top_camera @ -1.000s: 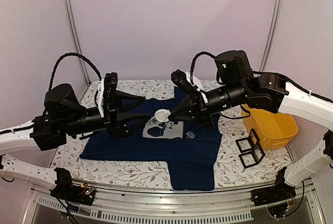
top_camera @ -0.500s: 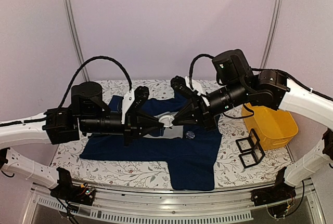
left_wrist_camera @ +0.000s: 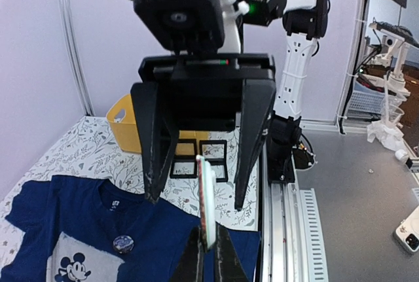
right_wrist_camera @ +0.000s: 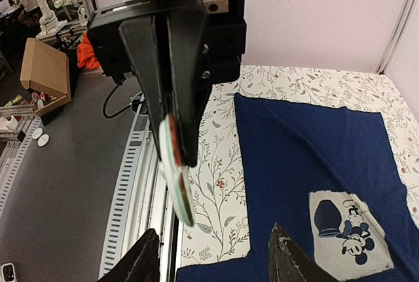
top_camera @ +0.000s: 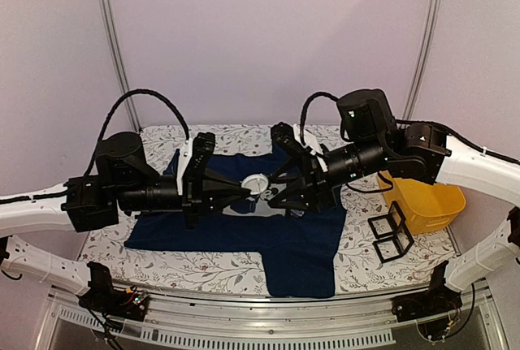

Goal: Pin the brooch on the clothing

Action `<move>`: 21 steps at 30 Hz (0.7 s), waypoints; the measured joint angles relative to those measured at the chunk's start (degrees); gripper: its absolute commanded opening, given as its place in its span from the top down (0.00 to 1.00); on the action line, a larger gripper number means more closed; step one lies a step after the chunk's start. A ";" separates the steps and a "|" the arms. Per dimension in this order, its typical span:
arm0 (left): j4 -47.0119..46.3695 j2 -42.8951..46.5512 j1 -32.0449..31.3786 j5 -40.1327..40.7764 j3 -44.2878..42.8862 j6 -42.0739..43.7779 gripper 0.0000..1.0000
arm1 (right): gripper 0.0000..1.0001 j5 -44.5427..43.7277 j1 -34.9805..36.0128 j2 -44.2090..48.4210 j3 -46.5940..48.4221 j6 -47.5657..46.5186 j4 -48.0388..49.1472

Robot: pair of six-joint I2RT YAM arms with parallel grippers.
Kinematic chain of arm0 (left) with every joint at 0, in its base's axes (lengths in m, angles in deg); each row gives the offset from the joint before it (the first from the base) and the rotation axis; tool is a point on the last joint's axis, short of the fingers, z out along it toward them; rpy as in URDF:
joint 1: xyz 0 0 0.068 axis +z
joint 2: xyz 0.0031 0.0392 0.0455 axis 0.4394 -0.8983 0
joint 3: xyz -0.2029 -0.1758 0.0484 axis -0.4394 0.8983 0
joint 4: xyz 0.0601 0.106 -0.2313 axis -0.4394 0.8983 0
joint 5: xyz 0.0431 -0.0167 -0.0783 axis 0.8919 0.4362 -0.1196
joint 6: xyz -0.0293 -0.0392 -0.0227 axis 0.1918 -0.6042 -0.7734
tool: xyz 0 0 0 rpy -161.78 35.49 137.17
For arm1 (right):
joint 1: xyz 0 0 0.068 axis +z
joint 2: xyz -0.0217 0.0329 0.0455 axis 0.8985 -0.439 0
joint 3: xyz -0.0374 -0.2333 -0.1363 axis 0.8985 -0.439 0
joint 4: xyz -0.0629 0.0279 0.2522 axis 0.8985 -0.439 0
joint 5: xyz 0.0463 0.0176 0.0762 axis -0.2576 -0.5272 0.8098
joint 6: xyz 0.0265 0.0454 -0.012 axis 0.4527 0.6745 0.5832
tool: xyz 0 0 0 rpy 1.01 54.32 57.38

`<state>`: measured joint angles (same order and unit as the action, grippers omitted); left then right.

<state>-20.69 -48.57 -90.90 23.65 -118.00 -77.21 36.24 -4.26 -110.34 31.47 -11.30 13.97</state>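
The brooch (top_camera: 255, 182) is a round white disc held in the air over the navy T-shirt (top_camera: 301, 236), near its pale mouse print (top_camera: 237, 210). My left gripper (left_wrist_camera: 210, 248) is shut on the brooch's (left_wrist_camera: 207, 197) edge, which shows edge-on in the left wrist view. My right gripper (right_wrist_camera: 213, 236) faces it, open, its fingers (left_wrist_camera: 152, 164) standing apart on either side of the disc and not touching it. In the right wrist view the brooch (right_wrist_camera: 175, 171) hangs from the left gripper's fingers (right_wrist_camera: 177, 92), above the table beside the shirt (right_wrist_camera: 308, 144).
A small dark round badge (left_wrist_camera: 122, 244) lies on the shirt near the print (left_wrist_camera: 78, 265). A yellow bin (top_camera: 426, 196) and two black open frames (top_camera: 390, 232) stand on the floral table cover (top_camera: 187, 265) at the right.
My left gripper has swung right to the brooch and shut on it. My right gripper, which held the brooch, has opened and let it go.
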 measured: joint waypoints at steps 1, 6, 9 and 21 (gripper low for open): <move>-1.03 0.68 0.00 0.00 0.61 0.00 1.00 | 0.43 0.07 -0.02 0.98 -2.43 0.92 2.43; -4.44 1.55 0.00 -0.02 1.38 0.00 1.00 | 0.46 1.79 -0.02 4.44 -11.98 7.37 16.06; -5.22 1.53 0.00 -0.02 1.40 0.00 1.00 | 0.47 2.84 -0.02 5.99 -15.78 12.44 25.09; -5.95 1.53 -0.04 0.02 1.40 0.00 1.00 | 0.66 5.70 -0.02 5.57 -17.16 24.65 42.38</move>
<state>-26.64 -47.04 -90.95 23.67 -116.61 -77.21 41.95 -4.28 -104.76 14.31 13.36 56.35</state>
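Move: My left hand already pinches the brooch by its edge; its middle lies about 2 cm to the right of that hand and 1 cm above, level fore and aft. From my half-open right hand the brooch is some 3 cm left, 4 cm higher and 1 cm back. The shirt lies far below: from the right hand its mouse print is about 17 cm ahead, 5 cm left and 31 cm down, the round badge 15 cm ahead, 4 cm right and equally low. I dip my right hand a touch, then raise it about 6 cm while rolling the down-slanting fingers up some 25 degrees until they point nearly level at the brooch, easing back slightly; late on, the half-open fingers narrow around its free edge without shutting. My left hand keeps its pinch and lifts the brooch about 2 cm, tipping it up slightly, then holds still. ##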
